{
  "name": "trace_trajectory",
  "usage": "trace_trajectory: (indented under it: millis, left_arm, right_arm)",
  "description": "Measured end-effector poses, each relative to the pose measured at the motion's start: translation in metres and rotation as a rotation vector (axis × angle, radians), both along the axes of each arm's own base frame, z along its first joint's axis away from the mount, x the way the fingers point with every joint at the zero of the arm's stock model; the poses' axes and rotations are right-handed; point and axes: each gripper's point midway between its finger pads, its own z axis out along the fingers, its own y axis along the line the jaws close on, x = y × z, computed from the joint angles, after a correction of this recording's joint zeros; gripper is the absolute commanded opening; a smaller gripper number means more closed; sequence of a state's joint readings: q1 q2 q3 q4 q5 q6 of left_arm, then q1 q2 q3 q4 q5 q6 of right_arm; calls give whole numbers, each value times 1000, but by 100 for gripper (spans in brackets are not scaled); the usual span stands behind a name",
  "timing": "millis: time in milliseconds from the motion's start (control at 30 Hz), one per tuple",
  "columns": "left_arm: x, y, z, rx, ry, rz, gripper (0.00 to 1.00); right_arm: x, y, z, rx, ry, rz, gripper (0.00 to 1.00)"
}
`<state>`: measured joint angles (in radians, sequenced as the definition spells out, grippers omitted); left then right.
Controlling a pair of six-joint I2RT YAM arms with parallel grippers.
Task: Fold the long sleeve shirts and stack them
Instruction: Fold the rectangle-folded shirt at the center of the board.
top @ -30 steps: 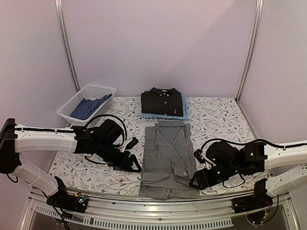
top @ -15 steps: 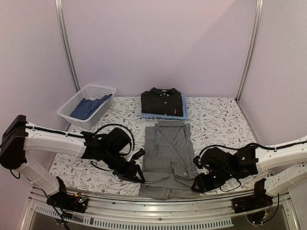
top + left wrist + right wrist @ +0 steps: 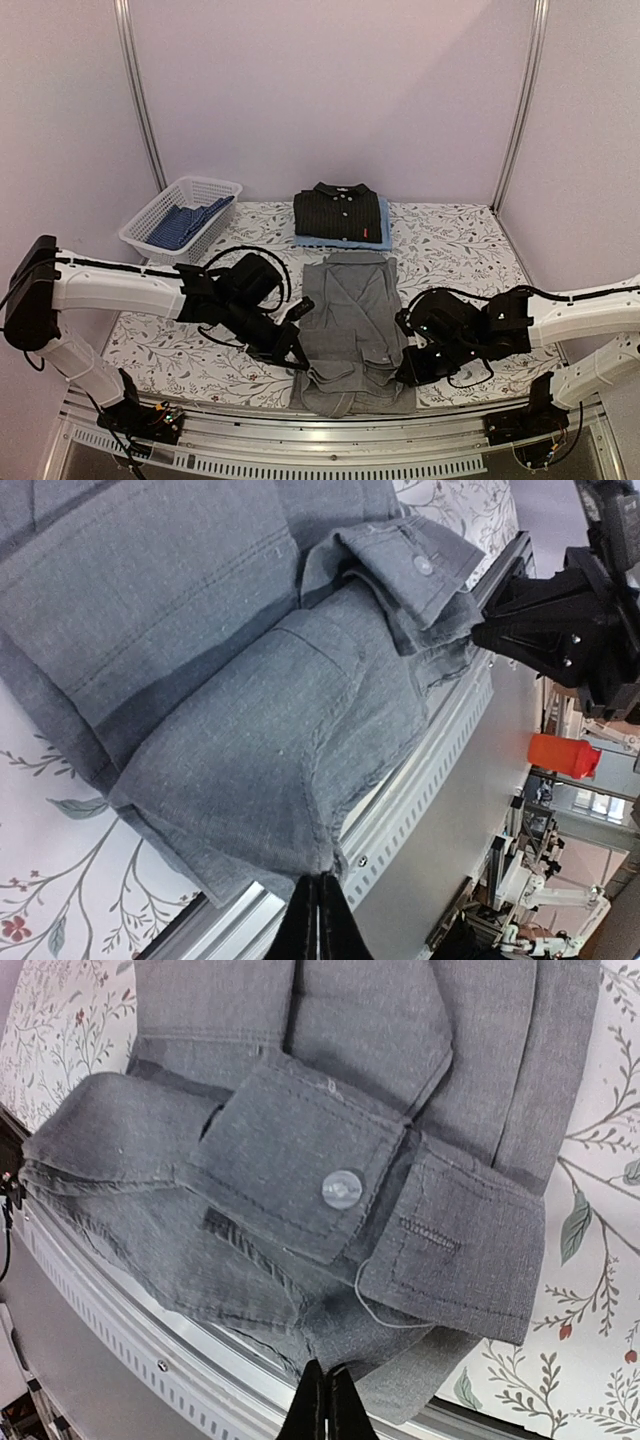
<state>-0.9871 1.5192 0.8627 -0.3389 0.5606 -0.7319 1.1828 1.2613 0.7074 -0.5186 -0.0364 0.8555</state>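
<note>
The mid-grey shirt [image 3: 352,320] lies lengthwise in the middle of the table, sleeves folded in, its near end bunched and lifted at the front edge. My left gripper [image 3: 297,360] is shut on the shirt's near left corner [image 3: 320,865]. My right gripper [image 3: 402,375] is shut on its near right corner [image 3: 345,1355], below a buttoned cuff [image 3: 340,1188]. The black shirt [image 3: 338,212] lies folded at the back on the folded light blue shirt [image 3: 384,222].
A white lattice basket [image 3: 182,215] with dark blue cloth stands at the back left. The table's metal front rail [image 3: 330,425] runs just under the shirt's near end. Wall posts stand at both back corners.
Both grippers moved inward to the grey shirt's near corners and closed on them. The shirt's near end has lifted and bunched.
</note>
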Motion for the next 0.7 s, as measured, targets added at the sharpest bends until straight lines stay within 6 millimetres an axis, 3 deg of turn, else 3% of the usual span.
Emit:
trace_trajectory:
  millis: [167,367,467,533,633,700]
  left_arm:
    - [18,-2,3,-7,-10,40,0]
    - [77,17,-15,24,21,223,1]
    - [104,27,-28,39,33,304,14]
    - [116,26,-32,44,37,330,26]
    - [128,20,-33,36,20,344,43]
    - [131,18,-30,30,2,344,51]
  right_arm:
    - [40,-3,18,37,-34,-103,0]
    - [99,-17,12,23,-66,-236,5]
    - [123,-25,0,-6,-70,-282,15]
    - [136,-26,-2,-23,-92,-296,30]
    - [152,-20,6,-19,-135,-307,43]
    - [158,-19,13,-15,-164,-310,47]
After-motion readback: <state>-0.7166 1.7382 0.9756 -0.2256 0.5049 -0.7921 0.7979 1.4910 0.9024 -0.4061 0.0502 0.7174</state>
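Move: Both hands already pinch the loose edge of the grey shirt's near end. It is bound for the line across the shirt's middle: that line's left end is about 12 cm ahead of the left hand, 2 cm left and 4 below, and its right end about 14 cm ahead of the right hand, 2 right and 2 below. From the left hand, the grey shirt's far end lies some 28 cm ahead and 12 right, and the black shirt stack about 43 ahead and 9 right. Keeping their pinch on the loose edge, both hands sweep it forward together over the cuffs towards the shirt's middle, some 13 cm with the left and 16 cm with the right, each turning about 20 degrees, left counter-clockwise and right clockwise. The right first lifts about 2 cm and comes back down while the left sinks about 3 cm; as they slow near the landing line, both sets of fingers open to almost half and let go of the edge, the right starting to rise again. ##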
